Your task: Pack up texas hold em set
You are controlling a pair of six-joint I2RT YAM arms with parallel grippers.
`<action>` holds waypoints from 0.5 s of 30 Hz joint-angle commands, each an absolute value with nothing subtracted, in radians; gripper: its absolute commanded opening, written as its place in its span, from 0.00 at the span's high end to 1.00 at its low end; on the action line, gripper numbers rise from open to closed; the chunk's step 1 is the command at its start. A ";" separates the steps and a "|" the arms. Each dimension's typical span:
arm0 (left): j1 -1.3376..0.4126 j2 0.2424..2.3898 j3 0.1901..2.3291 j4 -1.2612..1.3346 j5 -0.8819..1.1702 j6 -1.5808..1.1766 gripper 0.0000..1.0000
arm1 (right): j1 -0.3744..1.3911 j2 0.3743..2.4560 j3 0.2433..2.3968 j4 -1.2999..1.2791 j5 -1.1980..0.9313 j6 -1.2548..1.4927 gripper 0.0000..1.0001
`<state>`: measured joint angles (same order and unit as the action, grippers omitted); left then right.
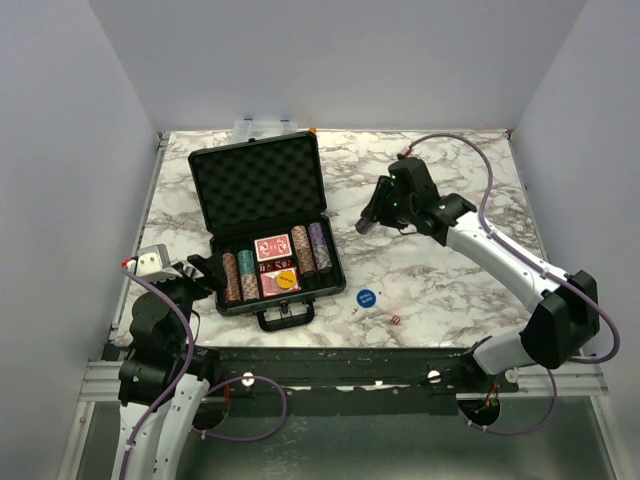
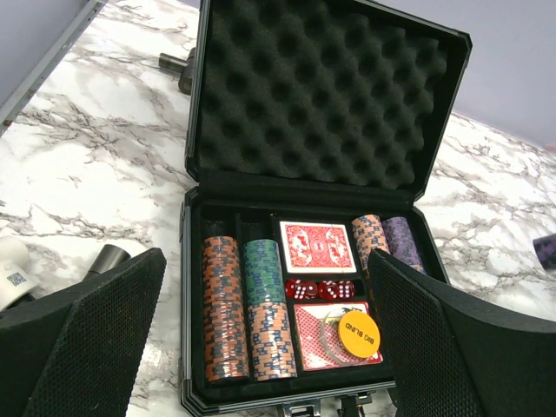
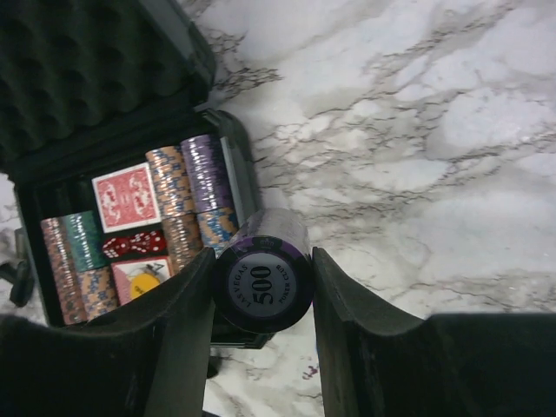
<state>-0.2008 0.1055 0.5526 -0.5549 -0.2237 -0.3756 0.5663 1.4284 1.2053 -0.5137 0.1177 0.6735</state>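
The black briefcase (image 1: pixel 262 190) lies open on the marble, its foam lid (image 2: pixel 321 87) propped up. Its tray holds chip stacks (image 2: pixel 226 313), a red-backed card deck (image 2: pixel 317 245), red dice (image 2: pixel 320 289) and a yellow "BIG BLIND" button (image 2: pixel 359 334) on a second deck. My left gripper (image 1: pixel 203 270) is open at the case's near left corner, with nothing between its fingers (image 2: pixel 87 339). My right gripper (image 1: pixel 370 220) hangs to the right of the case, shut on a purple chip stack (image 3: pixel 263 282) marked 500. A blue round button (image 1: pixel 366 296) and a tiny red die (image 1: pixel 395 320) lie on the table.
A clear plastic box (image 1: pixel 265 128) stands behind the case lid. Left of the case lie a black cylinder (image 2: pixel 109 258) and a white part (image 2: pixel 13 274). The table's near edge (image 1: pixel 330 350) runs just below the case handle (image 1: pixel 285 318).
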 commanded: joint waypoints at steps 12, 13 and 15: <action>-0.206 0.108 0.543 -0.540 -0.203 -0.359 0.01 | 0.743 1.604 1.386 -0.318 0.014 0.744 0.99; -0.206 0.108 0.543 -0.540 -0.202 -0.359 0.01 | 0.752 1.618 1.389 -0.301 0.007 0.752 0.99; -0.206 0.110 0.543 -0.540 -0.201 -0.360 0.01 | 0.772 1.647 1.400 -0.277 0.006 0.764 0.99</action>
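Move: The right hand already holds the purple 500 chips; the open case's tray centre lies about 22 cm to its left, level fore-and-aft and some 14 cm below. The case's right-hand chip row is roughly 11 cm left and 2 cm ahead, the red card deck 23 cm left and 2 cm ahead, and the blue button straight back 10 cm. From the left hand, the tray centre is about 16 cm ahead, 15 cm right and 20 cm down. Still gripping the purple chips, the right hand swings about 10 cm left towards the case, turning some 10 degrees counter-clockwise. ##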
